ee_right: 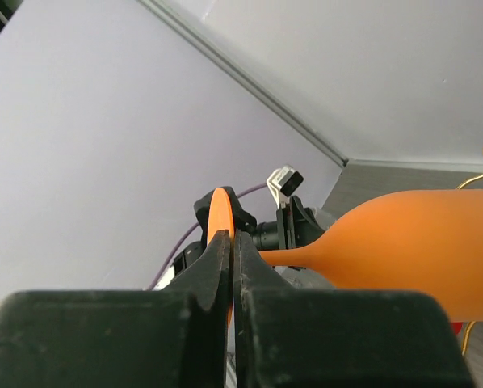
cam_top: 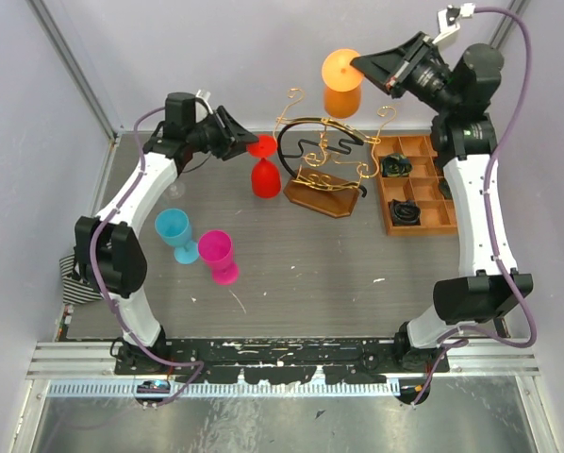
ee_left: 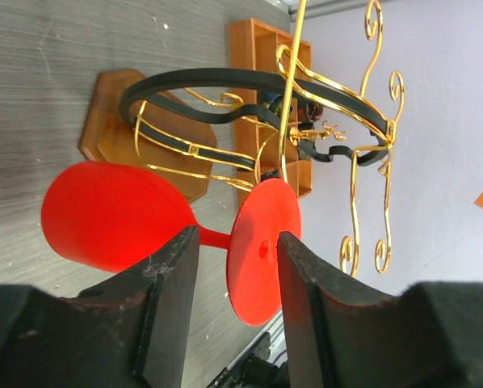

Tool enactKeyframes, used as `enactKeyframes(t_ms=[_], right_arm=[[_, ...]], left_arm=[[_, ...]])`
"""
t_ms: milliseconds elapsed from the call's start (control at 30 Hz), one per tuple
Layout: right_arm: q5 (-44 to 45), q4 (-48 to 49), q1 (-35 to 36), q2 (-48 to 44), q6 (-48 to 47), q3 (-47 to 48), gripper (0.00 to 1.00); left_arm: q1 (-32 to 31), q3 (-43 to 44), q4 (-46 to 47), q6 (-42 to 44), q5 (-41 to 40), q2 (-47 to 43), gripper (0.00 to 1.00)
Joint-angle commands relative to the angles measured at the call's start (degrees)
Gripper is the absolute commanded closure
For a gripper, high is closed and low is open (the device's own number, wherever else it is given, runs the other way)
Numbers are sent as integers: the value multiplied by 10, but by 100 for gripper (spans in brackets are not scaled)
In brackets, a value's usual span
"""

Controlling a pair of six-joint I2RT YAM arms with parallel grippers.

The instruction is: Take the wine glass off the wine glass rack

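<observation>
The gold wire wine glass rack (cam_top: 324, 156) (ee_left: 330, 97) stands on its brown wooden base (cam_top: 320, 200) at the back middle of the table. A red wine glass (cam_top: 265, 177) (ee_left: 112, 214) sits bowl-down just left of the rack, its foot (ee_left: 262, 250) uppermost. My left gripper (cam_top: 247, 146) (ee_left: 237, 238) straddles that foot with its jaws apart, and a gap shows beside the left finger. Whether the red glass hangs from the rack or rests on the table I cannot tell. High above the rack, my right gripper (cam_top: 365, 66) (ee_right: 232, 238) is shut on the foot of an orange wine glass (cam_top: 341, 83) (ee_right: 411, 250).
An orange-brown compartment tray (cam_top: 419, 184) (ee_left: 258, 48) holding dark items lies right of the rack. A blue glass (cam_top: 174, 229) and a pink glass (cam_top: 218, 253) stand on the table's left side. A striped cloth (cam_top: 70, 278) lies at the left edge.
</observation>
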Motion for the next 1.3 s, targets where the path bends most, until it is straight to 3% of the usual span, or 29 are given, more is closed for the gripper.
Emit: enactKeyframes(t_ms=[0, 200, 433, 667, 1000, 1267], right_arm=[[-18, 41, -27, -33, 17, 5, 99], [-27, 52, -39, -39, 26, -11, 99], [-32, 56, -43, -40, 28, -24, 99], [-36, 60, -47, -46, 30, -35, 99], [-41, 60, -64, -55, 33, -41, 99], [-42, 64, -73, -49, 35, -41, 99]], left_arm=[[-4, -18, 33, -12, 27, -27, 52], [-4, -28, 30, -9, 35, -38, 79], [-4, -27, 17, 4, 23, -52, 100], [-4, -21, 20, -12, 15, -59, 100], [-7, -39, 58, -67, 78, -58, 100], [-26, 26, 65, -91, 117, 3, 100]])
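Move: The red wine glass hangs foot-up, its foot already between the left hand's open fingers; its middle is about 8 cm below that hand and 2 cm to the right. From the left hand, the rack's middle is some 15 cm right, 3 cm ahead and 13 cm lower; the pink glass stands roughly 17 cm back, 8 cm left and 18 cm below. From the right hand, the red glass is about 6 cm ahead, 18 cm left and 34 cm below. The left fingers shut on the red glass's foot and pinch it by the rim while the hand draws back about 2 cm. It then raises the foot some 3 cm, pausing partway, easing right late on and rolling slightly so its left side dips. The right hand keeps the orange glass pinched by its foot and carries it about 4 cm right. ##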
